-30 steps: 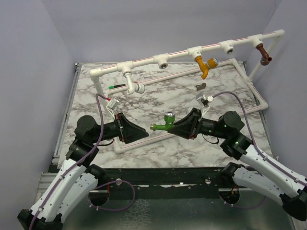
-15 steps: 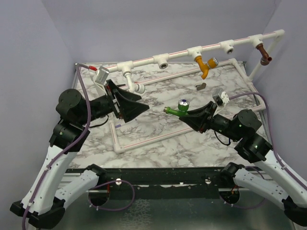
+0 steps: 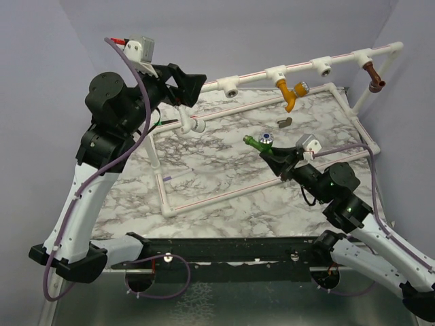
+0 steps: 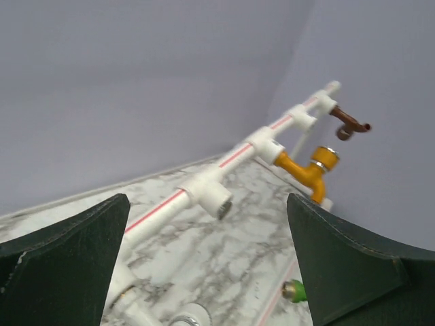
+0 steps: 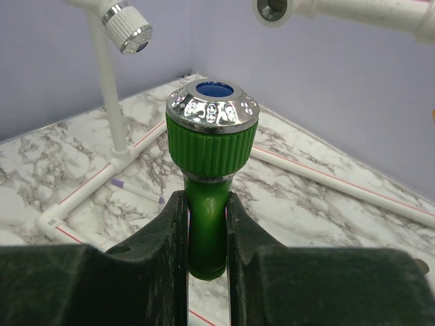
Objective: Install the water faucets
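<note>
My right gripper is shut on the stem of the green faucet, held above the marble table with its silver, blue-centred cap up. My left gripper is raised by the left part of the white top pipe and stands open with nothing between its fingers; an empty pipe socket lies ahead of it. The orange-yellow faucet and the brown faucet sit on that pipe. A white faucet hangs at the left.
The white red-striped pipe frame lies on the marble table and rises at the back. A small grey metal piece lies near the orange-yellow faucet. A purple-tipped pen rests inside the frame. Walls close in on the left, back and right.
My left arm has swung up and back from the table to the top pipe, its jaws spreading a little wider. My right gripper has carried the green faucet back and to the right.
</note>
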### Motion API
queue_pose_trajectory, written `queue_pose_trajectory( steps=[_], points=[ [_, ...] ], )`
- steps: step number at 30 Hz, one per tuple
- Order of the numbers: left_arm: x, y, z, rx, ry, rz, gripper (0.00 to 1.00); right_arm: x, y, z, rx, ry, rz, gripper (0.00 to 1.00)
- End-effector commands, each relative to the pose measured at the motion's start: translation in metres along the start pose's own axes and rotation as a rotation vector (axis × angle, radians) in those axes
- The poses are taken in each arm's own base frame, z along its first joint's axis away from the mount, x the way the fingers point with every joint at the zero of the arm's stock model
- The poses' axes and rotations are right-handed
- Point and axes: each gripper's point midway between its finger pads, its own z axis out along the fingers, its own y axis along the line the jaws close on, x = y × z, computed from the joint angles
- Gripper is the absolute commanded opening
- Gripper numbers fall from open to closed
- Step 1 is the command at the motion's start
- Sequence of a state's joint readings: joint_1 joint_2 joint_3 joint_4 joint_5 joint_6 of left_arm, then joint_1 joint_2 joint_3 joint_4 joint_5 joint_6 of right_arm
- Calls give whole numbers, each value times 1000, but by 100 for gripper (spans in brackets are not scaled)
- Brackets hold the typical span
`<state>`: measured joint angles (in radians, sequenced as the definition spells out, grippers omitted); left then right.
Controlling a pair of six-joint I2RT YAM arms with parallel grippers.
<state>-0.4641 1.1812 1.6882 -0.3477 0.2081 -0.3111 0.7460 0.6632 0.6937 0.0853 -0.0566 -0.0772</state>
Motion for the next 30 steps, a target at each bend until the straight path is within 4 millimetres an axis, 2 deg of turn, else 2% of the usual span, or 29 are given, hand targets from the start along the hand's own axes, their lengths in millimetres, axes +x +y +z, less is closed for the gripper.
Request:
queue_pose_trajectory(
  steps=[1, 6, 10, 17, 22, 27, 30],
  points=[
    [-32, 61, 3, -319, -108, 182, 99, -47, -12, 9, 44, -195, -118, 1],
    [-28, 102, 16, -496, -132, 258, 99, -57, -3, 24, -6, -229, -136, 1],
    [-13, 129, 30, -591, -113, 296, 99, -66, 2, 32, -21, -252, -169, 1],
    [16, 173, 47, -689, -40, 305, 99, -66, 9, 42, 2, -261, -237, 1],
    [32, 204, 47, -759, 4, 290, 99, -61, 14, 47, 12, -246, -242, 1],
    [49, 231, 38, -863, 49, 289, 99, -56, 15, 49, 39, -235, -263, 1],
    [64, 241, 35, -889, 94, 286, 99, -56, 17, 50, 40, -238, -266, 1]
  ],
)
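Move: My empty left hand is going for the raised pipe just left of the white faucet's tee, some 8 cm ahead, 12 cm left and 13 cm below; the white faucet hangs 4 cm ahead, 2 cm left, 20 cm below. My right hand holds the green faucet for the empty tee, about 18 cm ahead, 10 cm left and 7 cm above it; the orange faucet is 18 cm ahead, 6 cm right, 2 cm above. I swing my left hand, wide open, about 17 cm forward and 12 cm left, out over the pipe's left stretch, turning some 45 degrees counter-clockwise until it points forward and sinking over the later part. Meanwhile my right hand keeps its pinch on the green faucet, easing left and a little up towards the empty tee as it tips upward. ##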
